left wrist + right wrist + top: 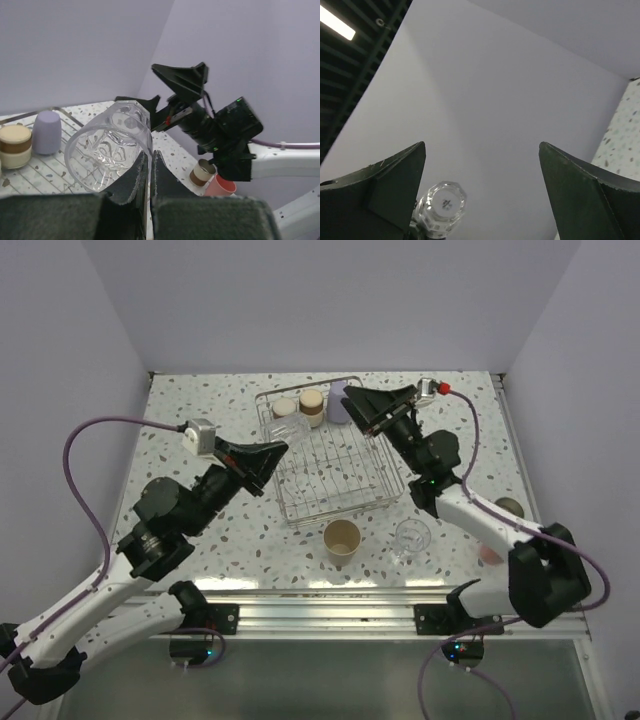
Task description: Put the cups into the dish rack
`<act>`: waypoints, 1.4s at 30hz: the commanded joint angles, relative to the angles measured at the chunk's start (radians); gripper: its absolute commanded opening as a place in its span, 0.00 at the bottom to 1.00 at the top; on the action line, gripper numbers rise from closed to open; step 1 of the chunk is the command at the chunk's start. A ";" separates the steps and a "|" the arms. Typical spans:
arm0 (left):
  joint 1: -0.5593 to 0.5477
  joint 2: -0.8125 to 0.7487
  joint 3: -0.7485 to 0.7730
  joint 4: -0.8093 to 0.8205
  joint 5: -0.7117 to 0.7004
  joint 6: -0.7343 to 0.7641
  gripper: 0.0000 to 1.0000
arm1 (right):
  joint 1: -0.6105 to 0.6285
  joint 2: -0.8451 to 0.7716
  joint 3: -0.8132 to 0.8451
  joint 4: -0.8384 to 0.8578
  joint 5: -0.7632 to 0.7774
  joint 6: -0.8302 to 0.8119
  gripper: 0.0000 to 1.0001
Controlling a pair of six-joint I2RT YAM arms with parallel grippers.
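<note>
The wire dish rack (pixel 345 485) sits mid-table. Its far end holds two tan-based cups (pixel 312 403) and a lavender cup (pixel 339 402). My left gripper (pixel 274 449) is shut on the rim of a clear glass cup (pixel 107 150), holding it tilted above the rack's left side (pixel 55 167); the wall of the glass is pinched at the left gripper (pixel 150 156). My right gripper (pixel 378 398) hangs open and empty over the rack's far right corner. The right gripper (pixel 482 145) faces the wall, with the held glass's base (pixel 443 204) showing by its left finger.
Near the front edge stand a beige tumbler (pixel 342 540) and another clear glass cup (pixel 411 541). To the right, by the right arm, are a steel cup with a tan base (pixel 509 507) and a salmon-pink cup (pixel 220 185). White walls enclose the table.
</note>
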 commanded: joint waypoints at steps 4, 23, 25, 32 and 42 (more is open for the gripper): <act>0.000 0.044 -0.108 0.386 0.036 0.015 0.00 | 0.016 0.275 0.041 0.640 -0.109 0.450 0.98; 0.000 0.247 -0.150 0.591 0.047 0.001 0.00 | 0.059 0.283 0.042 0.650 -0.157 0.457 0.98; 0.000 0.268 -0.150 0.606 0.042 0.000 0.00 | 0.060 0.280 0.036 0.645 -0.158 0.451 0.98; 0.000 0.300 -0.156 0.624 -0.001 0.004 0.00 | 0.082 0.298 0.038 0.643 -0.160 0.440 0.93; -0.002 0.320 -0.166 0.626 -0.059 0.006 0.00 | 0.109 0.311 0.052 0.601 -0.155 0.399 0.19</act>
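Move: The clear cup, pinched by its rim in the left hand, has its middle about 4 cm ahead, 1 cm right and 2 cm above that hand; from the empty right hand it lies some 13 cm left, 9 cm back and about level. From the left hand, roughly 34 cm lower, the purple cup stands about 36 cm ahead and 10 cm right, the nearest banded cup 35 cm ahead and 5 cm left, the brown cup 4 cm back and 10 cm right. The clear cup is carried some 6 cm right, 5 cm forward and 4 cm down by the left hand, still pinching its rim, towards the open right gripper. The right hand first swings left, forward and down, then draws back and slightly up while going on left, turning about 30 degrees, mostly counter-clockwise, until its fingers straddle the cup's base end; they then close about halfway and grip it. ##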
